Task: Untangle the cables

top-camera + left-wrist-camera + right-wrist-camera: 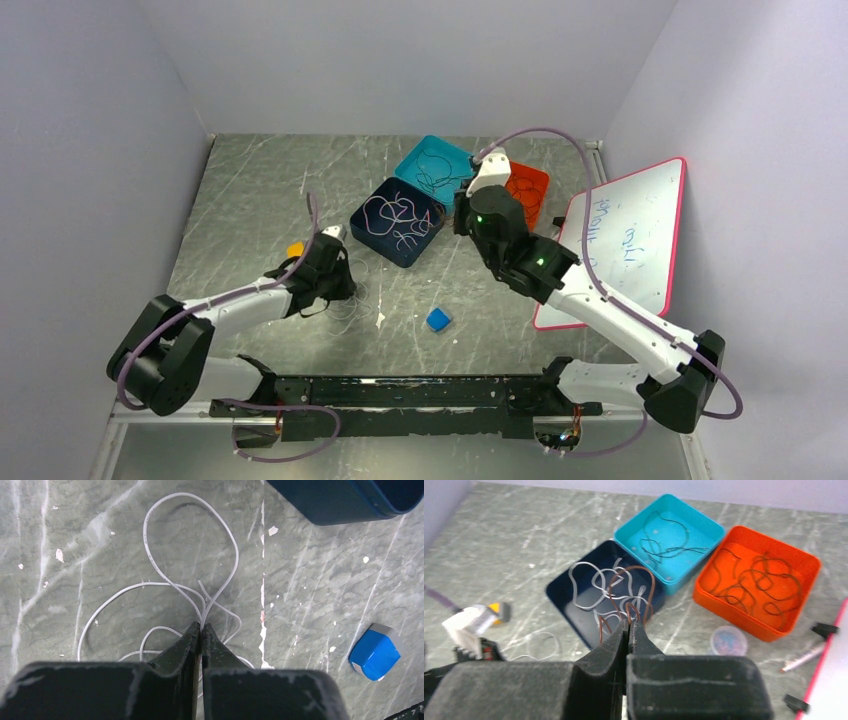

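A whitish-grey cable point(191, 540) lies in loops on the table, and my left gripper point(201, 628) is shut on it where two strands cross. From above, that gripper point(343, 288) is low over the cable point(356, 306). My right gripper point(628, 625) is shut on a brown cable point(650, 587) that hangs over the navy tray point(560, 601). A tangle of whitish cables point(594, 582) lies in that tray. Dark cables point(665, 544) lie in the teal tray point(704, 555), and brown ones point(769, 582) in the orange tray point(734, 611).
The three trays point(385, 248) stand together at the back middle. A blue block point(438, 319) lies on the table between the arms, and a small orange thing point(295, 249) beside the left gripper. A pink-edged whiteboard point(625, 240) lies at the right, with a marker point(804, 657) and a round lid point(729, 640) near it.
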Robot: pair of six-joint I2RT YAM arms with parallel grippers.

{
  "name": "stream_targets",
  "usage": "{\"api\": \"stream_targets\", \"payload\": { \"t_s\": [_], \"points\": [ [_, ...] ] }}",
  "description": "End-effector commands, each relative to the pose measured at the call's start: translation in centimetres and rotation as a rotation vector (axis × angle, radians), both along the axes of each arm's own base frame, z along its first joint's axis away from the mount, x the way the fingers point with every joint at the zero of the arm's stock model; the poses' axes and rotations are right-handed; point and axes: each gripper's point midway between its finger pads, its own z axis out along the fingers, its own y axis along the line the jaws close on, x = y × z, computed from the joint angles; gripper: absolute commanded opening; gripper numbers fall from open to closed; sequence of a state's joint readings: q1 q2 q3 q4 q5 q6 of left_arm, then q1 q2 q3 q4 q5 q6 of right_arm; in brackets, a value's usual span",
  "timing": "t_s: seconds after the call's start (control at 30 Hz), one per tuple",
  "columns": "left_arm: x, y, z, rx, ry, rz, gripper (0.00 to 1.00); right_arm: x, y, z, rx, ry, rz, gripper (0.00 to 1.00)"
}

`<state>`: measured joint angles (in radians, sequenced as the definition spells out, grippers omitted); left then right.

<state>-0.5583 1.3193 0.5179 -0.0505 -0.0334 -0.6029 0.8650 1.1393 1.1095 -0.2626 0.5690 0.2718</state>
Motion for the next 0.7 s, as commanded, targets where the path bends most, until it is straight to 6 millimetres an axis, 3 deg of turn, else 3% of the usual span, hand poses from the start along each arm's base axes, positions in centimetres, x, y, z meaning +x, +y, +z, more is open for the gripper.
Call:
{"api": "stream_targets", "payload": {
  "t_s": [0.0, 0.27, 0.47, 0.67],
  "points": [
    [0.4, 0.0, 1.3, -0.009, -0.043, 0.007, 0.07, 1.0, -3.4, -0.7, -0.139, 0.027, -0.107, 0.0],
    [0.6, 0.0, 3.0, -0.022, -0.075, 0.011, 0.07, 2.8, -7.2, -0.4, -0.118, 0.053, -0.187, 0.0],
    [0.5, 0.1, 4.4, -0.037, -0.089, 0.017, 0.07, 4.9, -10.0, -1.7, -0.096, 0.101, -0.249, 0.0],
    [-0.3, -0.1, 5.0, -0.064, -0.075, 0.007, 0.07, 7.6, -11.5, -2.5, -0.097, 0.131, -0.292, 0.0]
  ]
}}
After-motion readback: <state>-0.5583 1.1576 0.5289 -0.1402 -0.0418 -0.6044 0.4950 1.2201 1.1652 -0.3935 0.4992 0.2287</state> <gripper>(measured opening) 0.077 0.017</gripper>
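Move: The brown cable is already pinched in the right hand; the orange bin lies about 22 cm ahead of that hand, 14 to its right and 27 below. The teal bin is some 27 cm straight ahead, the plastic cup 8 ahead and 11 right, both low too. The grey cable tangle lies right under the left hand, its middle about 2 cm back; the blue cube is 6 cm back and 17 right of that hand. The brown cable, still pinched, is carried to the right and somewhat forward towards the orange bin, the right hand going about 11 cm right and 6 forward while sinking slightly and turning clockwise some 15 degrees. The grey cable is drawn up off the tangle by the left hand, which keeps it pinched and climbs nearly 4 cm. ##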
